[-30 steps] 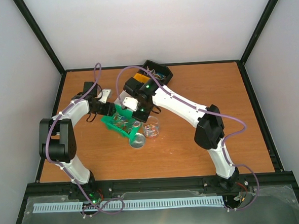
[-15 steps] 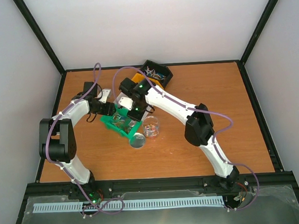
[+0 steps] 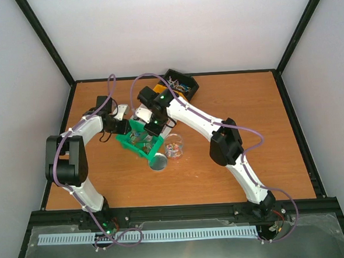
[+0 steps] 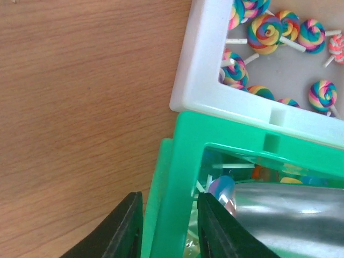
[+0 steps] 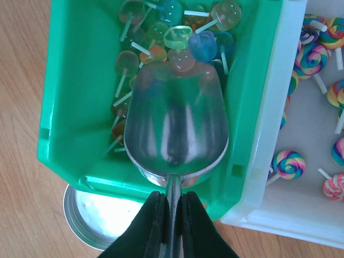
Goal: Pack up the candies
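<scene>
The candies (image 5: 177, 37) are small translucent lollipops in mixed colours, piled in a green bin (image 5: 252, 107). My right gripper (image 5: 171, 215) is shut on the handle of a metal scoop (image 5: 174, 129). The scoop's bowl lies inside the green bin with its front edge against the lollipops. My left gripper (image 4: 169, 215) is closing on the side wall of the green bin (image 4: 231, 134), one finger outside and one inside. In the top view both grippers, left (image 3: 123, 127) and right (image 3: 151, 127), meet at the green bin (image 3: 139, 144).
A white bin (image 5: 290, 215) of swirl lollipops (image 5: 287, 164) touches the green bin. A round silver lid (image 3: 157, 161) and a clear jar (image 3: 174, 146) stand just in front. A black bin (image 3: 180, 83) and an orange bin (image 3: 158, 89) sit behind.
My right arm has swung left and back, bringing the scoop over and into the green bin. My left arm has stayed at the bin's wall.
</scene>
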Robot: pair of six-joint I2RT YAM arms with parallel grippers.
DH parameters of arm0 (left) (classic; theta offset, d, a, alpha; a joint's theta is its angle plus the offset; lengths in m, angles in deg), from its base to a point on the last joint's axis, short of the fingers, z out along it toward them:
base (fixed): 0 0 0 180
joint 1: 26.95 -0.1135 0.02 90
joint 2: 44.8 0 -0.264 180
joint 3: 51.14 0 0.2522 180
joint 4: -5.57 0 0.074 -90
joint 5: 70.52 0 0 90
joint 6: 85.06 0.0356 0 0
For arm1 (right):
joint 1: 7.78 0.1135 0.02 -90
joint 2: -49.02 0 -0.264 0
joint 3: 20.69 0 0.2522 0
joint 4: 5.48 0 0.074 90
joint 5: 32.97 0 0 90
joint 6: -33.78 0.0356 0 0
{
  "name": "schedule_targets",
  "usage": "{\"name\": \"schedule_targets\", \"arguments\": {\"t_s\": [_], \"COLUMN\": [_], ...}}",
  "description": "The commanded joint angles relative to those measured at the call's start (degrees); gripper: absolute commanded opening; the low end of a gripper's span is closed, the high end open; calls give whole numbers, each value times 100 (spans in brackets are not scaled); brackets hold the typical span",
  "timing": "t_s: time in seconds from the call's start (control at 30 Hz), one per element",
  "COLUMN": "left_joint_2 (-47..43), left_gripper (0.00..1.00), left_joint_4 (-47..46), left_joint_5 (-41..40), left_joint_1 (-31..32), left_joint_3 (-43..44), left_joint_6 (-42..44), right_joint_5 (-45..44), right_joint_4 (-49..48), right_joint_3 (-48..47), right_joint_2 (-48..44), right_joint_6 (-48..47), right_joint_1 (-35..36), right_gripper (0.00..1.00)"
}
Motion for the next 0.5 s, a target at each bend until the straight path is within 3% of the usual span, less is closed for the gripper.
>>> {"name": "schedule_targets", "arguments": {"t_s": [0.0, 0.27, 0.47], "left_joint_2": [91, 185, 229], "left_gripper": [28, 13, 9], "left_joint_4": [23, 49, 37], "left_joint_5": [311, 528, 640], "left_joint_1": [-2, 1, 21], "left_joint_3": [-20, -50, -126], "left_joint_6": [13, 23, 7], "right_joint_5": [217, 185, 382], "right_joint_4": [-210, -887, -1712], "right_joint_3": [72, 608, 1422], "right_joint_2": [242, 264, 21], "right_joint_6": [63, 135, 182], "right_joint_1": [-26, -46, -85], "right_gripper": [3, 3, 3]}}
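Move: The left hand, fingers open, straddles the left-end rim of the green bin, near the white bin's corner; the green bin's middle lies some 5 cm back and 5 cm to the right, about 3 cm lower. The right hand already holds the scoop in that bin, whose middle is 6 cm to its left, level fore and aft, 7 cm below. From the right hand, the white bin is about 7 cm ahead, the metal lid 9 cm straight back, the clear jar 8 cm right and 3 cm back. The left fingers close and pinch the green bin's left-end rim, then the hand carries about 1 cm to the right and slightly back, turning a few degrees clockwise. Meanwhile the right hand, keeping its grip on the handle, drives the scoop left and down among the green bin's candies, also about 1 cm forward, some 2.5 cm in all, tilting about 5 degrees so its left side rises. ##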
